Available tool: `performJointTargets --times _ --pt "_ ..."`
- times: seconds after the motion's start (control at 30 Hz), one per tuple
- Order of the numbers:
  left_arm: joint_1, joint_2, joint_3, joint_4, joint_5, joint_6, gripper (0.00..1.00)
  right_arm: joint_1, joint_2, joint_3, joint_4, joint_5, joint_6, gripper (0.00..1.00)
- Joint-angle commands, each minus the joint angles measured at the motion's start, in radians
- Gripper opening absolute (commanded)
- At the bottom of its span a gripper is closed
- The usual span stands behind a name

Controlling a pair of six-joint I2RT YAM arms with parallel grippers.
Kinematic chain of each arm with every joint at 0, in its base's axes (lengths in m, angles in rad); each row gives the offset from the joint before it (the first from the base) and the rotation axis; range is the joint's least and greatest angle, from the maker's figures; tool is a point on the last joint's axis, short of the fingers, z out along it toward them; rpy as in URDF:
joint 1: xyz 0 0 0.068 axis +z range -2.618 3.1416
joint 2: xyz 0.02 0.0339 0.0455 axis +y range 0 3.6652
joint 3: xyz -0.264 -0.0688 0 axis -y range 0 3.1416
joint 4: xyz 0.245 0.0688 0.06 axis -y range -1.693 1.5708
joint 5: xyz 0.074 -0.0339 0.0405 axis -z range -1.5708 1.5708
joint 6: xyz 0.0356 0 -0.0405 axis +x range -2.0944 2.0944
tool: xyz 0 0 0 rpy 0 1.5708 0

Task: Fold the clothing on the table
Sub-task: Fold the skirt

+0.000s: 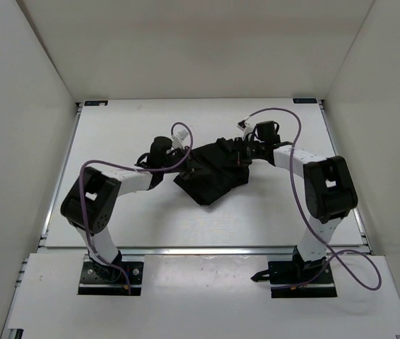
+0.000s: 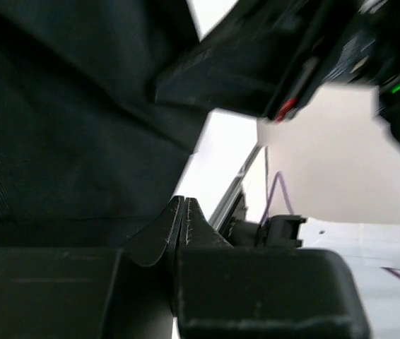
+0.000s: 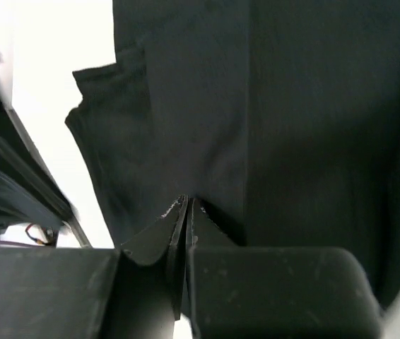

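The black clothing (image 1: 210, 176) lies bunched in the middle of the white table (image 1: 256, 219), between my two grippers. My left gripper (image 1: 188, 164) meets its left side. In the left wrist view the left gripper (image 2: 182, 201) has its jaws pressed together, with the clothing (image 2: 59, 141) hanging right at the tips. My right gripper (image 1: 241, 157) reaches the garment's upper right edge. In the right wrist view the right gripper (image 3: 188, 201) is shut, its tips buried in a crease of the clothing (image 3: 292, 127).
White walls stand around the table on three sides, and metal rails (image 1: 59, 191) run along its edges. Purple cables (image 1: 295, 176) loop over both arms. The right arm's black wrist (image 2: 341, 49) shows close by in the left wrist view.
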Motion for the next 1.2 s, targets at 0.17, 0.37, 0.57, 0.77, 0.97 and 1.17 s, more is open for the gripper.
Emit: performJointTargets --times 0.17,0.37,0.57,0.77,0.97,1.17 --pt "-0.027 0.133 0.101 -0.161 0.025 0.122 0.0 0.003 0.181 0.102 0.075 -0.1 -0.019 0.0" --pt "0.004 0.173 0.087 -0.299 -0.056 0.195 0.0 -0.013 0.216 0.047 0.174 -0.103 0.01 0.0" --pt "0.042 0.173 0.047 -0.325 -0.081 0.227 0.0 -0.037 0.229 -0.005 0.213 -0.111 0.021 0.0" --pt "0.055 0.138 0.116 -0.423 -0.063 0.272 0.0 -0.057 0.152 0.004 0.176 -0.104 0.03 0.0" --pt "0.029 -0.012 0.236 -0.543 -0.083 0.333 0.0 -0.057 -0.015 0.059 0.243 -0.143 0.136 0.0" --pt "0.001 -0.11 0.201 -0.352 -0.018 0.239 0.0 -0.048 -0.132 -0.025 0.213 -0.123 0.133 0.0"
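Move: The folded skirt's middle lies about 8 cm to the right of the shut left gripper, nearly level with it and some 11 cm below; the skirt's left corner is about 6 cm to the gripper's left and its near corner roughly 10 cm back and 4 cm right. From the shut right gripper the skirt's middle is about 9 cm left, 4 cm back and 8 cm down, and the skirt's right corner is 3 cm right and 6 cm back. With both grippers kept shut, lower them together towards the skirt as if to pat it: the left about 10 cm down, swinging some 4 cm outward to the left as it goes, the right about 5 cm down after edging slightly forward. Then lift both clear, the left back to its starting height, the right some 6 cm above its own. ##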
